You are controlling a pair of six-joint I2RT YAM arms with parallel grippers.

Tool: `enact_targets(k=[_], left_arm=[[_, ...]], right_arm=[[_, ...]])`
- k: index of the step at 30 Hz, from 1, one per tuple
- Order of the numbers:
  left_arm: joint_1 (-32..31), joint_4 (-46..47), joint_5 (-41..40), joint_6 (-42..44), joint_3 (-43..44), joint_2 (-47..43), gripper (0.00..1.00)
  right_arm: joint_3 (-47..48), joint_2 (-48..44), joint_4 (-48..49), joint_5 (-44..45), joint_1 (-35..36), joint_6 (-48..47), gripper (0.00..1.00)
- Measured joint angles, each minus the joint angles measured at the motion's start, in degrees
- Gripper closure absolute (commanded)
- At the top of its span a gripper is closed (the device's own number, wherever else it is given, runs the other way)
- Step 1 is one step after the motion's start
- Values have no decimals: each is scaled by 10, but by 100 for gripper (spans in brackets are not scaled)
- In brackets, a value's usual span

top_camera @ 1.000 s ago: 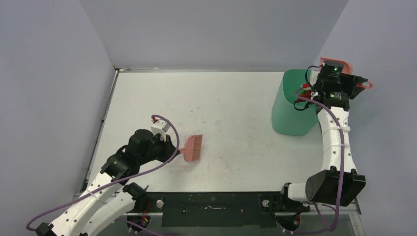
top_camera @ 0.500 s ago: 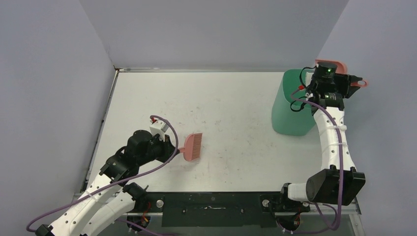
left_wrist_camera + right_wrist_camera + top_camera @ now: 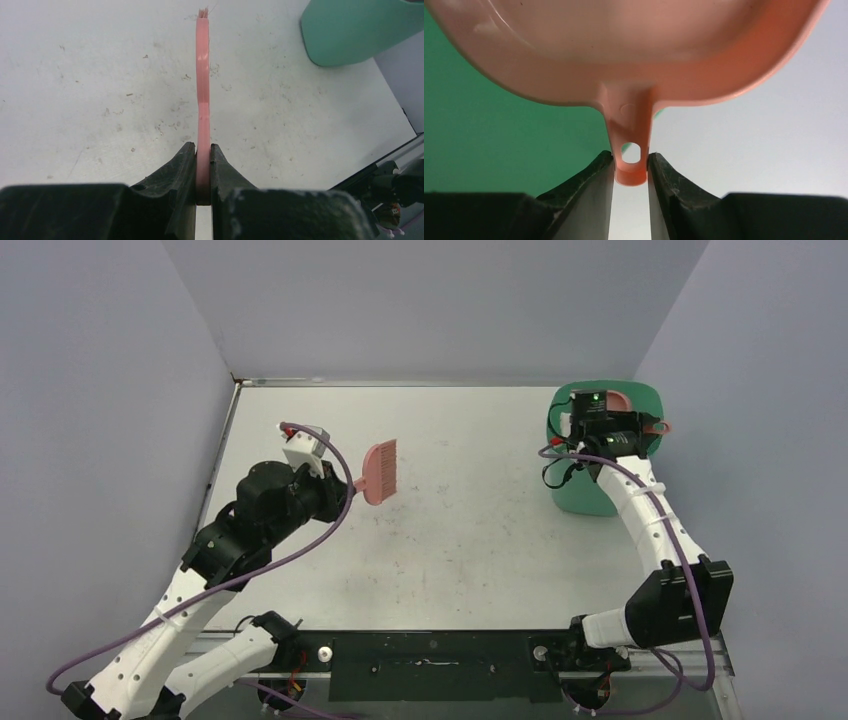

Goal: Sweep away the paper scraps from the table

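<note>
My left gripper (image 3: pixel 349 486) (image 3: pixel 202 150) is shut on the handle of a pink brush (image 3: pixel 380 469) (image 3: pixel 202 75). It holds the brush on edge above the white table (image 3: pixel 470 530) (image 3: pixel 100 100), left of centre. My right gripper (image 3: pixel 645 426) (image 3: pixel 630 162) is shut on the handle tip of a pink dustpan (image 3: pixel 620 399) (image 3: pixel 624 50). The dustpan hangs over the green bin (image 3: pixel 585 490) (image 3: pixel 499 130) at the far right. No paper scraps show in any view. The tabletop carries only faint dark specks.
The green bin (image 3: pixel 360 30) stands near the table's far right corner, close to the right wall. Grey walls enclose the table on the left, back and right. A metal rail (image 3: pixel 215 480) runs along the left edge.
My left arm has lifted the brush higher above the table and carried it toward the back. My right arm has swung the dustpan leftward, over the bin's mouth.
</note>
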Motion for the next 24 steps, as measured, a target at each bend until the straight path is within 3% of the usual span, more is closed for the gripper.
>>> enact_targets(k=[5, 14, 17, 24], left_arm=[[0, -1, -23, 9, 31, 38, 100], [0, -2, -29, 21, 32, 42, 100], [0, -2, -33, 29, 32, 36, 100], [0, -2, -33, 36, 32, 35, 100]], right_arm=[[41, 56, -88, -3, 68, 90, 95], [88, 137, -258, -11, 252, 229, 95], [98, 144, -282, -13, 256, 256, 95], [112, 141, -291, -27, 188, 281, 95]])
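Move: The right hand holds the dustpan by its handle above the green bin's right rim. The bin's middle is about 9 cm to its left, level fore and aft, and some 12 cm lower. The pan's middle lies roughly 7 cm left and 5 cm ahead of the hand. For the left hand, which holds the brush, the green bin is about 53 cm right, 12 cm ahead and 12 cm lower. The right hand swings the dustpan some 16 cm left and down into the bin, then 4 back right. ##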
